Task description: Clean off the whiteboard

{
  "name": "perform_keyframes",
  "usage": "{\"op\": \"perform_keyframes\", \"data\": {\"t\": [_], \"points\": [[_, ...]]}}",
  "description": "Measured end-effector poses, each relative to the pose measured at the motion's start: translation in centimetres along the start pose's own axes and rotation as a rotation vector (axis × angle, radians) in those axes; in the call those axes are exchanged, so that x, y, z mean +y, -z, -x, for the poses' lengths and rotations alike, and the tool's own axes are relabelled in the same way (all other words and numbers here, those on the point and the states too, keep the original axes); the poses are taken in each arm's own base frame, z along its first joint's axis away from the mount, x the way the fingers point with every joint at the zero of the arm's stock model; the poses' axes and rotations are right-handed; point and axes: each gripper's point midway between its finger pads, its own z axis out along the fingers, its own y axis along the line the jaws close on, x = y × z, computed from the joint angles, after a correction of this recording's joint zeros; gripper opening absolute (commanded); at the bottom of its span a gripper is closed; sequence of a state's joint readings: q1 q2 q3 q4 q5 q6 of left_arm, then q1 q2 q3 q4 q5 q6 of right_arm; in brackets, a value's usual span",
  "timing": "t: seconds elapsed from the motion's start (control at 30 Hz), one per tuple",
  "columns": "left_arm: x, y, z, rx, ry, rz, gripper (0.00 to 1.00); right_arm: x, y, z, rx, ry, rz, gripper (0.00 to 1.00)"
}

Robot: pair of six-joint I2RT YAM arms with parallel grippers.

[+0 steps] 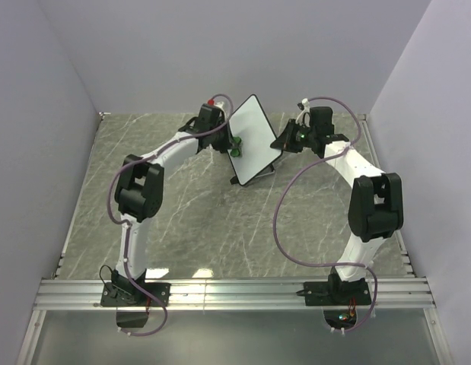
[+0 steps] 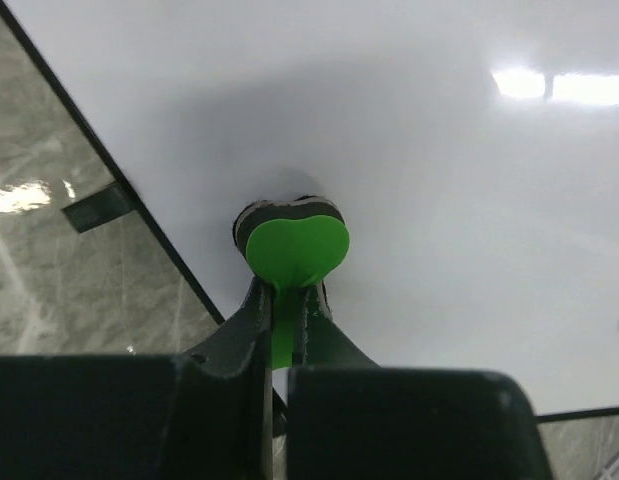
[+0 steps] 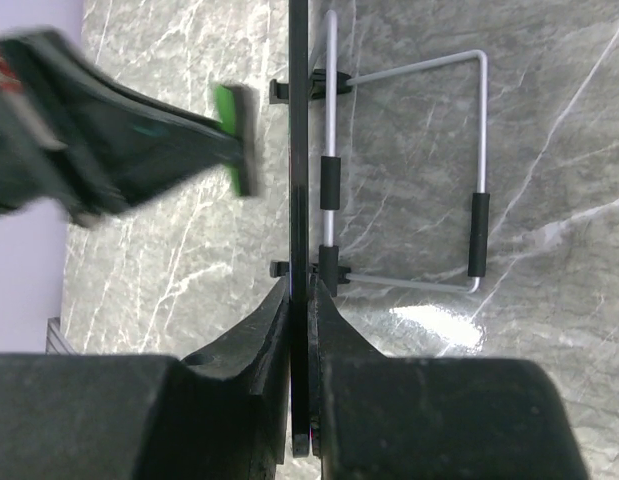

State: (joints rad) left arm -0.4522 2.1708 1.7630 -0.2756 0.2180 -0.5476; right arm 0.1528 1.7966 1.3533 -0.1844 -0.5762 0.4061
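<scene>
The whiteboard (image 1: 254, 141) stands tilted on the marble table, its face toward the left arm. In the left wrist view its face (image 2: 439, 150) looks plain white, with no marks showing. My left gripper (image 2: 287, 290) is shut on the green eraser (image 2: 294, 250), whose pad is held just off the board near its lower left edge. From above, the eraser (image 1: 234, 147) sits at the board's left side. My right gripper (image 3: 302, 285) is shut on the board's edge (image 3: 299, 150), seen edge-on. In the top view the right gripper (image 1: 284, 143) holds the board's right side.
A bent wire stand (image 3: 419, 170) with black sleeves props the board from behind. The marble tabletop (image 1: 197, 228) is bounded by purple walls on both sides and an aluminium rail (image 1: 235, 293) at the near edge. Something small and red (image 1: 212, 99) shows behind the left wrist.
</scene>
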Motion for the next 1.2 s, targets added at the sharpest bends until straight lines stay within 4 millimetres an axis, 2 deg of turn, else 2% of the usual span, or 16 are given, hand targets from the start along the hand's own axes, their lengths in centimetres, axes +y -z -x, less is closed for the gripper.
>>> {"op": "perform_keyframes", "data": {"t": [0.1,0.23,0.27,0.33,0.37,0.43,0.47,0.53,0.67,0.8,0.83,0.93,0.97,1.03,1.1,1.2], "points": [[0.1,2.1,2.1,-0.038,0.021,0.001,0.00,0.1,0.2,-0.1,0.002,0.003,-0.006,0.06],[1.3,6.8,6.9,-0.152,0.057,0.016,0.00,0.2,0.5,-0.3,0.006,0.004,-0.011,0.08],[1.8,7.8,7.8,-0.176,0.065,0.024,0.00,0.3,0.6,-0.4,0.007,0.004,-0.011,0.11],[3.3,10.3,9.5,-0.231,0.083,0.054,0.00,0.4,0.8,-0.6,0.014,0.005,-0.013,0.24],[4.0,11.1,10.0,-0.249,0.092,0.069,0.00,0.4,1.0,-0.7,0.016,0.011,-0.019,0.42],[5.8,12.6,10.6,-0.281,0.113,0.113,0.00,0.0,1.2,-1.3,0.035,0.006,-0.036,0.67],[6.8,13.1,10.5,-0.286,0.124,0.134,0.00,-0.2,1.3,-1.8,0.045,0.003,-0.046,0.87],[8.5,13.4,9.8,-0.281,0.144,0.176,0.00,-0.6,1.6,-2.7,0.070,-0.003,-0.060,0.99],[12.0,13.2,6.7,-0.225,0.181,0.271,0.00,-0.7,2.3,-3.7,0.096,-0.005,-0.077,1.00],[14.2,13.3,4.4,-0.179,0.203,0.345,0.01,-0.3,3.7,-3.2,0.069,0.010,-0.107,1.00],[14.5,13.5,4.1,-0.174,0.205,0.361,0.04,-0.2,4.3,-2.9,0.053,0.016,-0.125,1.00],[14.8,14.4,3.7,-0.180,0.199,0.394,0.52,-0.3,6.1,-2.0,0.004,0.030,-0.198,1.00],[14.7,14.8,3.7,-0.187,0.194,0.396,0.79,-0.3,6.9,-1.5,-0.020,0.036,-0.228,1.00],[14.4,15.8,3.5,-0.199,0.184,0.399,0.99,0.0,9.1,-0.4,-0.089,0.055,-0.283,1.00],[14.1,16.9,3.5,-0.219,0.178,0.400,0.99,0.4,11.6,0.1,-0.163,0.069,-0.324,1.00],[13.8,18.4,3.3,-0.245,0.177,0.409,0.99,1.1,15.4,-0.4,-0.261,0.077,-0.363,1.00]]}}
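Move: The green eraser is in the left fingers, on the whiteboard's lower left edge; the bare table it goes to lies about 17 cm left of that hand, 2 cm back and 11 cm down. The leaning whiteboard's middle is roughly 9 cm to the right and 1 cm ahead. For the right hand, gripping the upper right edge, the whiteboard's middle is some 9 cm left, 5 ahead, 5 below; the eraser about 16 left, 3 ahead, 5 below. The eraser comes off the whiteboard in the still-shut left fingers, arcing up about 11 cm and some 20 cm left, turning counter-clockwise, then down over bare table, where the fingers open wide and draw back and up. The right hand eases back with the whiteboard's edge, opens to let go, then withdraws back, right and up, some 10 cm back, turning clockwise. ##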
